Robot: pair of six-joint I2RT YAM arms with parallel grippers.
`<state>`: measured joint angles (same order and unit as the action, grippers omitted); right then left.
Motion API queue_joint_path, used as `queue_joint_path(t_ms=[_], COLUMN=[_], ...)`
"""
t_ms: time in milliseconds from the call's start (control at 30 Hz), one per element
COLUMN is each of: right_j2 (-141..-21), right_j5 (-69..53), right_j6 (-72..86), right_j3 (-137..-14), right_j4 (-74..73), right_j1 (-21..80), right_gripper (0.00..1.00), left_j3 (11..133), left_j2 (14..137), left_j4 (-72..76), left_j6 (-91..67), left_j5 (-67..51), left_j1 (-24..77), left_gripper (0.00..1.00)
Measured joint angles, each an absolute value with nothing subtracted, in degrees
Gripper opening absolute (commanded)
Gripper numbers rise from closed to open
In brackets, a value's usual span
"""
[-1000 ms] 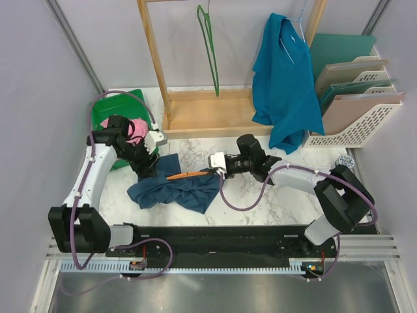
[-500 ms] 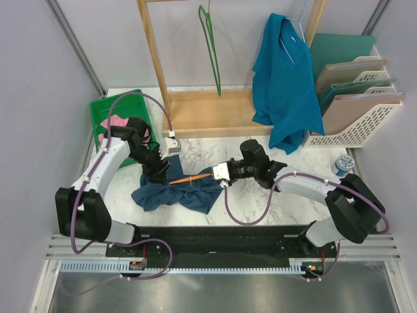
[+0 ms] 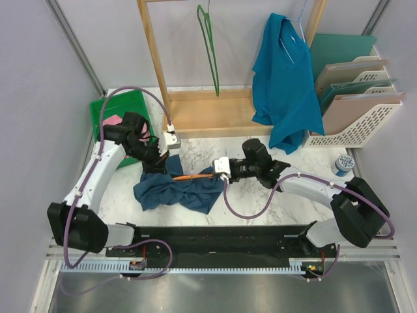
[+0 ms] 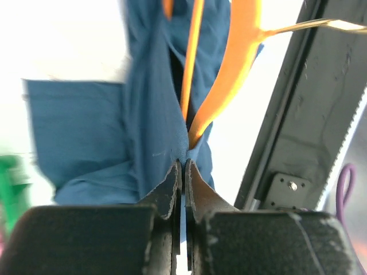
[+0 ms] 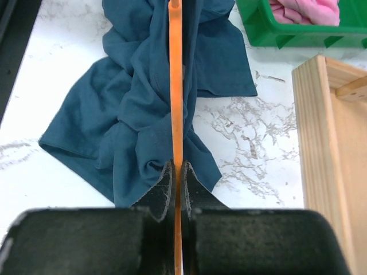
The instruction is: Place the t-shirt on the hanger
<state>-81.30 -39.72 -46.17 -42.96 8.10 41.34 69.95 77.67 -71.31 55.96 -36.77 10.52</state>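
The navy t-shirt (image 3: 174, 191) lies bunched on the marble table, with the thin orange hanger (image 3: 199, 176) running partly inside it. My left gripper (image 3: 159, 167) is shut on a fold of the t-shirt (image 4: 143, 114) right beside the hanger's end (image 4: 229, 80). My right gripper (image 3: 219, 172) is shut on the hanger (image 5: 175, 86), which runs straight away from its jaws over the t-shirt (image 5: 137, 97). The hanger's hook shows in the left wrist view.
A green bin (image 3: 120, 111) holding a pink garment (image 5: 304, 10) stands at the back left. A wooden rack (image 3: 208, 117) carries a green hanger (image 3: 210, 45) and a teal shirt (image 3: 287, 85). A file sorter (image 3: 355, 98) sits at the right.
My left gripper has closed on the t-shirt's cloth and moved slightly to the right, lifting the fabric along the hanger. The right arm has shifted slightly while holding the hanger.
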Motion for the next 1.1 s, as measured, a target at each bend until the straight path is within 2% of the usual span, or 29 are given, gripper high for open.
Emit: queue_joint_path(t_ms=[200, 500, 867, 1100], right_j2=[-81.28, -83.09, -83.96, -83.11], right_j5=[-40.51, -40.95, -41.56, -40.66], right_j6=[-34.35, -17.39, -8.1, -4.86], right_j3=[-43.88, -43.9, -37.74, -34.06], right_j4=[9.23, 18.37, 34.59, 43.07], right_j1=[40.6, 39.51, 39.07, 39.05], right_gripper=[0.0, 0.0, 0.0, 0.0], left_j3=[74.24, 74.11, 83.85, 86.0], left_j2=[71.9, 71.64, 73.56, 73.78], left_j4=[-69.41, -67.42, -64.36, -64.73], left_j6=[50.35, 44.51, 38.11, 37.91], left_j5=[-37.47, -37.06, -31.75, -27.24], left_j1=[13.43, 17.58, 19.38, 27.53], left_gripper=[0.02, 0.02, 0.02, 0.02])
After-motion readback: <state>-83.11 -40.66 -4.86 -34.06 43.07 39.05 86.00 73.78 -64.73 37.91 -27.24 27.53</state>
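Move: My left hand already pinches the edge of the t-shirt's opening, with the hanger's left shoulder inside; the hanger's middle lies about 9 cm to its right, nearly level fore and aft, 3 cm lower. From that hand the green bin's middle is some 16 cm ahead and 14 cm left, 12 cm lower. My right hand grips the hanger; the t-shirt opening lies about 16 cm left of it, straight across, and the rack's near beam about 14 cm straight ahead, 7 cm lower. Keeping the t-shirt's edge pinched, I lift my left hand about 10 cm and carry it some 7 cm right, towards the hanger's middle: up first, then right, up again and finally right. My right hand keeps its grip on the hanger, rises 3 to 4 cm and tips its fingers up some 20 degrees, rolling and swinging slightly clockwise as it tilts the hanger. ##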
